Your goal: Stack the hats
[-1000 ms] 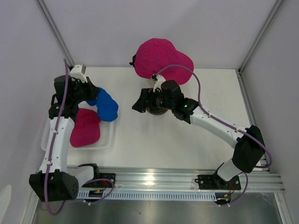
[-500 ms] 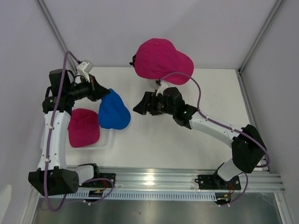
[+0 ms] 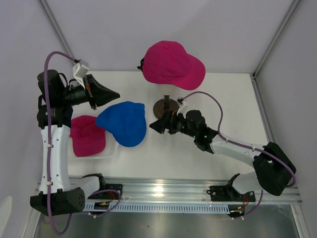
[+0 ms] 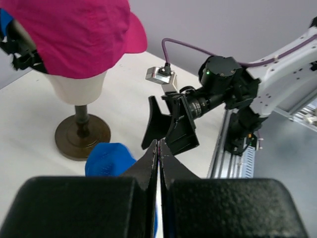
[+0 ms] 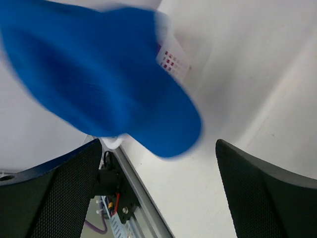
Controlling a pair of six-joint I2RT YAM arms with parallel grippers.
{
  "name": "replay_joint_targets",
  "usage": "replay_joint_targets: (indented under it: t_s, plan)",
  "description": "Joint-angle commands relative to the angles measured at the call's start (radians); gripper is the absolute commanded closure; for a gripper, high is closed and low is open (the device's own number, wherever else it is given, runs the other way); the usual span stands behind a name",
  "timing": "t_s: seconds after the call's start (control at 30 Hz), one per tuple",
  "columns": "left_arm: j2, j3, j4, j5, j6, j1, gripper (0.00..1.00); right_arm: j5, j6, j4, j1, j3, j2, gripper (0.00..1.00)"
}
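Note:
A blue hat (image 3: 124, 123) hangs in the air above the table, just right of the basket, clear of my left gripper (image 3: 115, 94), which is shut on nothing. From the left wrist, the shut jaws (image 4: 158, 145) show a patch of the blue hat (image 4: 109, 157) beneath them. My right gripper (image 3: 156, 125) stands open just right of the blue hat and faces it. In the right wrist view, blurred blue fabric (image 5: 99, 74) hangs ahead of its wide-open fingers (image 5: 59, 193). One pink hat (image 3: 171, 63) sits on the mannequin head; another pink hat (image 3: 88, 135) lies in the basket.
The white basket (image 3: 113, 152) stands at the left of the table under the left arm. The mannequin head (image 4: 77, 87) rises on a dark round stand (image 3: 166, 105) at the back middle, just behind the right gripper. White walls enclose the table, and a metal rail runs along its near edge.
My left gripper has lifted the blue hat out of the basket and carried it right. The right gripper has drawn back from the stand, lowered toward the hat and opened wider.

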Motion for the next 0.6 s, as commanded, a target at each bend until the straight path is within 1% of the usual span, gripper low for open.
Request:
replay_joint_targets:
  t_s: [0.0, 0.07, 0.1, 0.13, 0.2, 0.27, 0.3, 0.33, 0.37, 0.4, 0.43, 0.47, 0.53, 0.57]
  plan:
    - [-0.018, 0.023, 0.171, 0.110, -0.172, 0.013, 0.99, -0.010, -0.052, 0.254, 0.006, -0.043, -0.041, 0.00]
    - [-0.025, 0.027, 0.235, 0.105, -0.220, 0.012, 0.99, -0.041, -0.047, 0.313, 0.012, -0.051, -0.011, 0.00]
    - [-0.026, 0.026, 0.253, 0.097, -0.264, 0.015, 0.99, -0.058, -0.041, 0.375, 0.013, -0.046, 0.005, 0.00]
    - [-0.032, 0.027, 0.286, 0.085, -0.283, 0.013, 0.99, -0.069, -0.035, 0.400, 0.016, -0.040, 0.022, 0.01]
    - [-0.037, 0.027, 0.297, 0.065, -0.314, 0.012, 0.99, -0.078, -0.043, 0.419, 0.038, -0.020, 0.069, 0.00]
    - [-0.040, 0.040, 0.193, -0.004, -0.273, 0.009, 0.99, -0.073, -0.066, 0.401, 0.050, 0.009, 0.109, 0.00]
    - [-0.037, 0.063, 0.031, -0.063, -0.172, 0.006, 0.96, -0.075, -0.069, 0.396, 0.052, 0.017, 0.115, 0.00]
    - [-0.038, 0.076, -0.037, -0.217, -0.122, 0.003, 0.90, -0.070, -0.067, 0.391, 0.052, 0.017, 0.115, 0.00]
    - [-0.037, 0.080, -0.099, -0.308, -0.079, -0.017, 0.78, -0.028, -0.066, 0.378, 0.052, 0.014, 0.099, 0.01]
    - [-0.034, 0.072, -0.145, -0.412, -0.027, -0.036, 0.70, 0.006, -0.067, 0.298, 0.050, 0.015, 0.079, 0.00]
    - [-0.028, 0.064, -0.229, -0.523, -0.009, -0.057, 0.65, 0.037, -0.073, 0.254, 0.045, 0.017, 0.056, 0.01]
    - [-0.023, 0.057, -0.264, -0.718, 0.008, -0.109, 0.59, 0.093, -0.095, 0.153, 0.041, 0.014, 0.028, 0.00]
    - [-0.012, 0.011, -0.308, -0.871, 0.027, -0.178, 0.51, 0.161, -0.121, 0.036, 0.033, 0.012, -0.084, 0.00]
    - [-0.014, -0.003, -0.305, -0.985, 0.028, -0.245, 0.42, 0.207, -0.153, -0.056, 0.032, -0.004, -0.127, 0.00]
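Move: The blue hat is already in the air, free of the left hand's closed fingertips. It is about 18 cm below the left hand, 1 cm forward and 3 cm to its right, and from the open right hand about 11 cm left, level fore and aft, and 3 cm higher. The pink hat on the head is about 18 cm forward of the right hand, 7 cm right and 20 cm up. The folded pink hat in the bin is about 5 cm forward of the left hand, 19 cm left and 37 cm down. Neither gripper is seen holding the blue hat at either moment. The left hand first rises nearly 3 cm with its fingers shut, then swings about 5 cm forward and as far down, turning some 25 degrees counter-clockwise as the fingers open about halfway. The right hand, wide open throughout, lifts and reaches left about 3 cm each, then comes mostly back. ##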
